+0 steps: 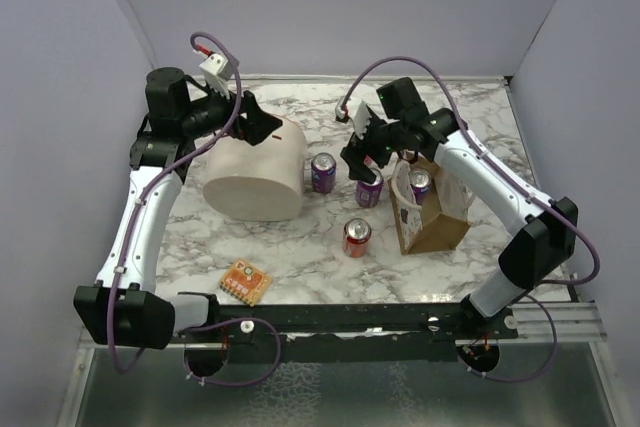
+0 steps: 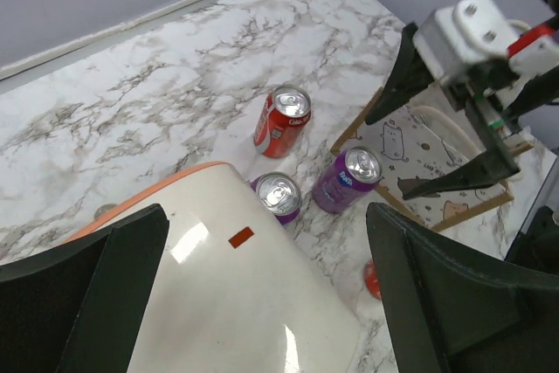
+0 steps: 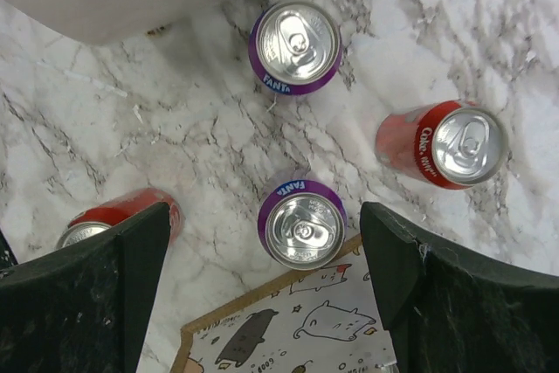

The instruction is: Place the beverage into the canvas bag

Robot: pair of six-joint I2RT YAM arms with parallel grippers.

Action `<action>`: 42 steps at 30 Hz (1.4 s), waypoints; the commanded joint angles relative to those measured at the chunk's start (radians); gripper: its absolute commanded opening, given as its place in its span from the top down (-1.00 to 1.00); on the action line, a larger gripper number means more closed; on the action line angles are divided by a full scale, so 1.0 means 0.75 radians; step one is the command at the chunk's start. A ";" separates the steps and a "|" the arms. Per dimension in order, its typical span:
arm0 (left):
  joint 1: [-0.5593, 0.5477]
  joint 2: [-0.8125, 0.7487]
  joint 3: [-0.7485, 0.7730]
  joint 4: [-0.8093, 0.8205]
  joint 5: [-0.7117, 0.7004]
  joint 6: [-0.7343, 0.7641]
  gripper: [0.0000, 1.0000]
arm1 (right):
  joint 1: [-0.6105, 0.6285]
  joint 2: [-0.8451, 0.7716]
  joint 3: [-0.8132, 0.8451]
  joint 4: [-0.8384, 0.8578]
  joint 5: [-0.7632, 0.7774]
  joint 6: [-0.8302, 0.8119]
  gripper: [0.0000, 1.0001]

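Observation:
A purple Fanta can (image 3: 303,229) stands upright on the marble, close to the rim of the tan canvas bag (image 3: 262,293). My right gripper (image 3: 264,209) is open and hangs over this can, one finger to each side and both clear of it. In the top view the right gripper (image 1: 365,165) is above that can (image 1: 369,190), just left of the bag (image 1: 435,225), and a purple can (image 1: 420,184) stands inside the bag. My left gripper (image 2: 266,211) is open and empty over the cream tub (image 2: 236,303); it also shows in the top view (image 1: 258,125).
A second purple can (image 1: 323,173) stands beside the cream tub (image 1: 255,175). A red Coke can (image 1: 357,237) is nearer the front and another red can (image 3: 445,144) is by the bag. An orange packet (image 1: 245,281) lies front left. Walls close in three sides.

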 commanded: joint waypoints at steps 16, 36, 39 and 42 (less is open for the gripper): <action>0.096 -0.105 -0.106 0.261 0.177 -0.277 -0.97 | 0.052 0.264 0.041 -0.119 0.313 0.011 -0.79; 0.101 -0.118 -0.161 0.335 0.214 -0.328 -0.97 | -0.005 0.283 -0.084 -0.051 0.261 0.026 -0.77; 0.101 -0.120 -0.184 0.348 0.212 -0.331 -0.96 | -0.013 0.298 -0.095 -0.043 0.249 0.025 -0.72; 0.101 -0.119 -0.184 0.347 0.218 -0.331 -0.96 | -0.020 0.307 -0.101 -0.034 0.236 0.030 -0.67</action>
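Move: The purple Fanta can just left of the bag is the right hand's aim: about 2 cm ahead, 4 cm right and 16 cm below. From that can, the other Fanta can stands some 12 cm left and 3 cm farther out, the far Coke 12 cm ahead and 2 cm left; the canvas bag's middle is 15 cm right and 4 cm back. From the left hand, the aimed-at can is roughly 24 cm right, level, 29 cm below. Wide open, the right hand sinks about 11 cm and drifts right, tilting steeper, to the purple Fanta's top. ##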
